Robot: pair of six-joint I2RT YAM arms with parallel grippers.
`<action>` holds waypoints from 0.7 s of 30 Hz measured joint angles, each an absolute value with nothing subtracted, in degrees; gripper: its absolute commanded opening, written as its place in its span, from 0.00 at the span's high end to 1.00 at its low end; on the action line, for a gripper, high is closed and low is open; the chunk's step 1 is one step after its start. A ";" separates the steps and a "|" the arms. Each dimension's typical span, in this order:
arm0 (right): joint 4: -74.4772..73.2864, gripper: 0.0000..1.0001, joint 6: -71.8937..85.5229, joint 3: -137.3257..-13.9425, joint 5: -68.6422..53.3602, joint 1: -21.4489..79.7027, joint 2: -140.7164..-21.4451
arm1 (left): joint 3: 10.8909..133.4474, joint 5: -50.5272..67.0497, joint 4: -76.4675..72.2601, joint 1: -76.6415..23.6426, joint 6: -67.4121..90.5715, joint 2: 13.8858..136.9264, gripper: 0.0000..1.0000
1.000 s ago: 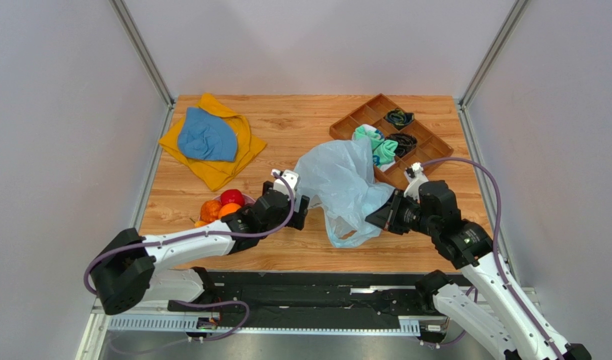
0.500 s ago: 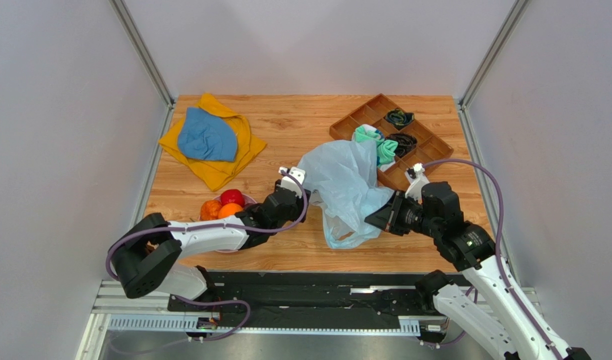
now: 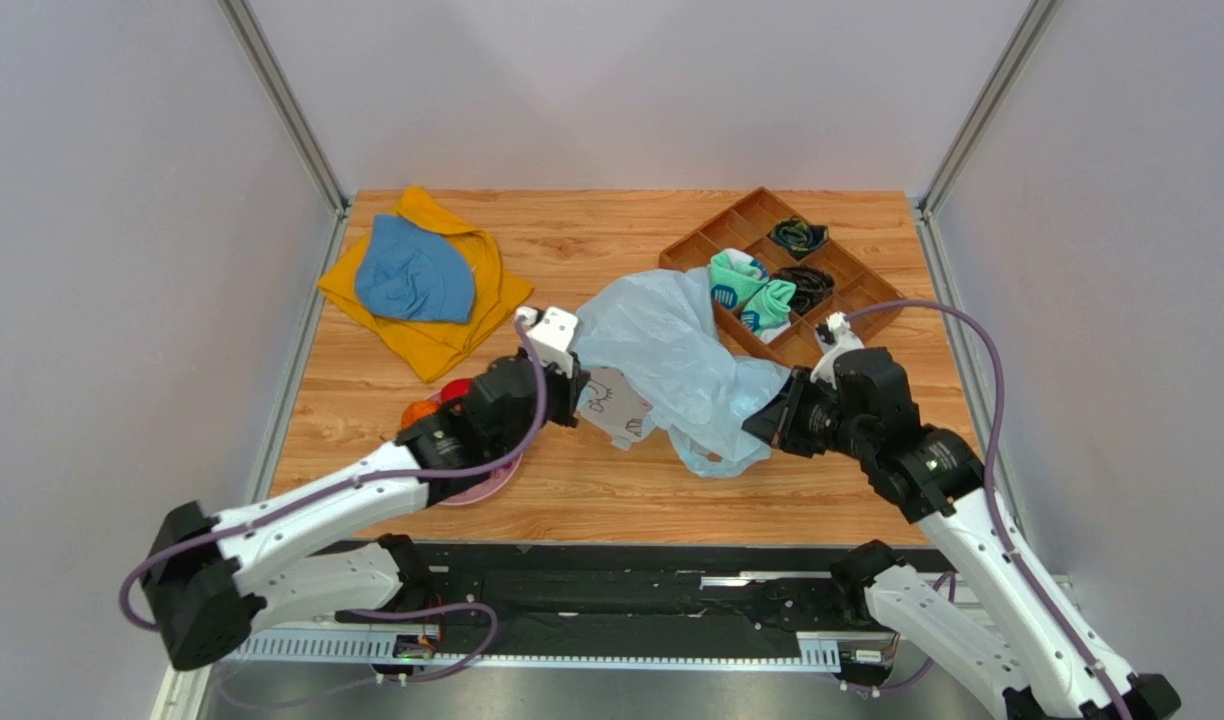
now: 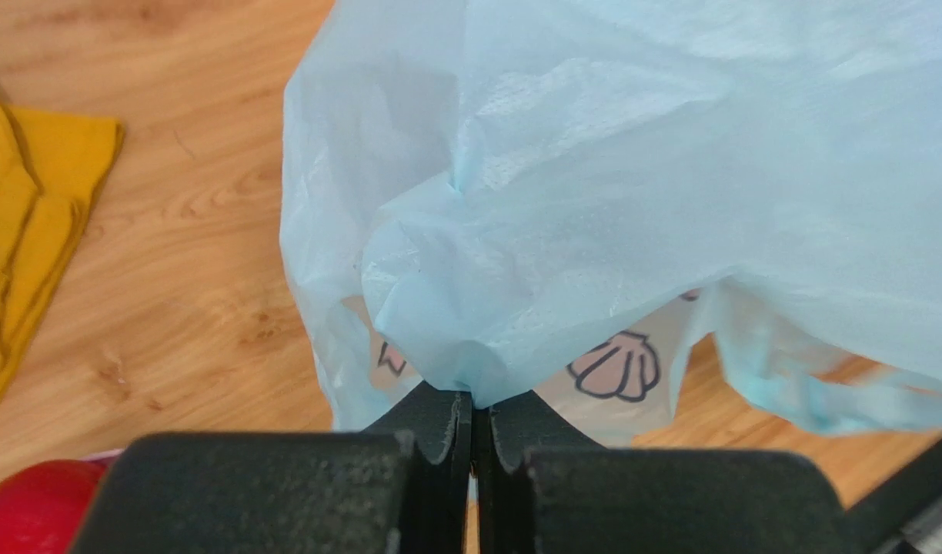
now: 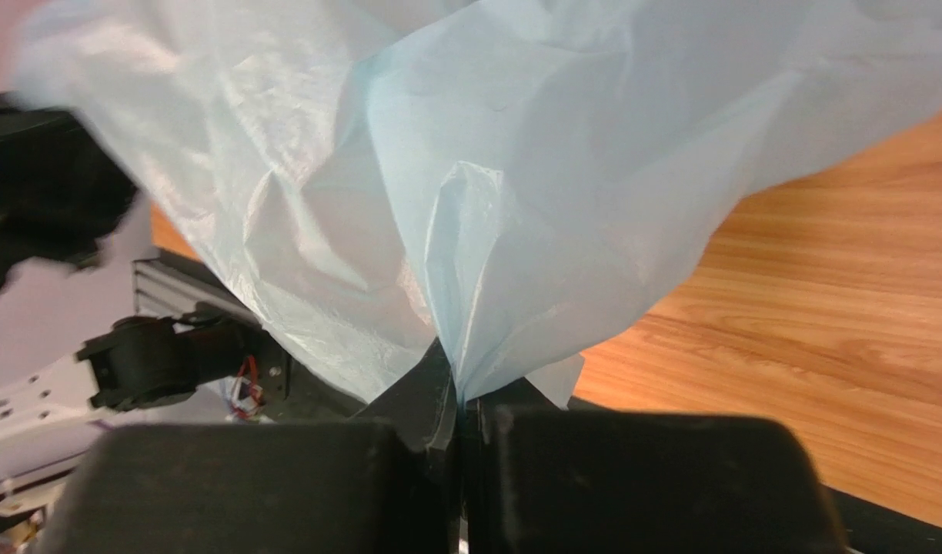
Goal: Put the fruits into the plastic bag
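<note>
The pale blue plastic bag [image 3: 671,360] lies crumpled mid-table, stretched between both grippers. My left gripper [image 3: 576,393] is shut on the bag's left edge; in the left wrist view a fold of the bag [image 4: 626,196], with a shell print, is pinched in the left gripper [image 4: 473,398]. On the bag's right side, my right gripper [image 3: 764,423] is shut too, and the right wrist view shows the bag [image 5: 499,173] clamped in the right gripper [image 5: 458,398]. An orange fruit [image 3: 420,413] and a red fruit [image 3: 456,393] peek out behind my left arm. The other fruits are hidden.
A pink plate [image 3: 483,483] shows under my left forearm. A blue cloth [image 3: 415,270] on a yellow cloth [image 3: 438,348] lies at the back left. A wooden compartment tray [image 3: 708,228] with a teal cloth and black cables stands at the back right, touching the bag.
My left gripper has gone from open to shut on the bag's left edge and lifted it. The bag still spreads between the grippers. The right gripper has shifted slightly.
</note>
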State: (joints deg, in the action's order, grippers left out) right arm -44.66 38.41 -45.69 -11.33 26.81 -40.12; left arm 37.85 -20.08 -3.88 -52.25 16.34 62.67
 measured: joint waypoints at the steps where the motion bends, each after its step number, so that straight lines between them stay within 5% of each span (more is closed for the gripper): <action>1: -44.75 0.99 37.82 -46.44 -10.28 26.79 -41.43 | 39.66 -18.46 -0.69 -51.72 15.94 59.57 1.00; 6: -43.48 0.87 34.65 -51.59 -5.58 26.81 -50.89 | 47.11 -11.20 8.78 -49.67 15.64 51.31 1.00; 9: -42.00 0.59 32.69 -55.68 -3.57 26.81 -57.30 | 50.46 -6.61 16.16 -49.06 16.23 49.95 1.00; 10: -41.91 0.36 31.97 -57.23 -3.20 26.81 -59.48 | 51.99 -5.58 18.98 -48.86 16.32 50.17 1.00; 13: -41.54 0.17 30.35 -61.10 -2.94 26.81 -64.23 | 57.23 -2.46 27.09 -48.12 16.32 51.46 1.00; 21: -41.30 0.13 28.42 -63.68 -2.02 26.81 -57.80 | 65.19 8.71 39.22 -35.33 14.85 55.72 1.00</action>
State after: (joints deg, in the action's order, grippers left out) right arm -41.30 28.42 -63.68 -2.02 26.81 -57.80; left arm 65.19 8.71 39.22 -35.33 14.85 55.72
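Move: My left hand, pinching the bag's edge, has the fruit plate about 15 cm to its left, roughly level with it in reach, and some 13 cm below. The yellow cloth lies about 28 cm ahead and 27 cm left. My right hand pinches another edge of the plastic bag; the bag's middle is some 18 cm ahead of that hand, 14 cm left and 8 cm lower. The wooden tray's middle is about 35 cm ahead and 10 cm right. I carry my pinched bag edge up about 10 cm with my left hand, drawing back as it climbs, then swing it left with a little forward again, over at the plate's side, tipping the fingers down. Meanwhile my right hand travels some 9 cm forward, opening wide on the way and letting go of the bag, then rises about 5 cm. ##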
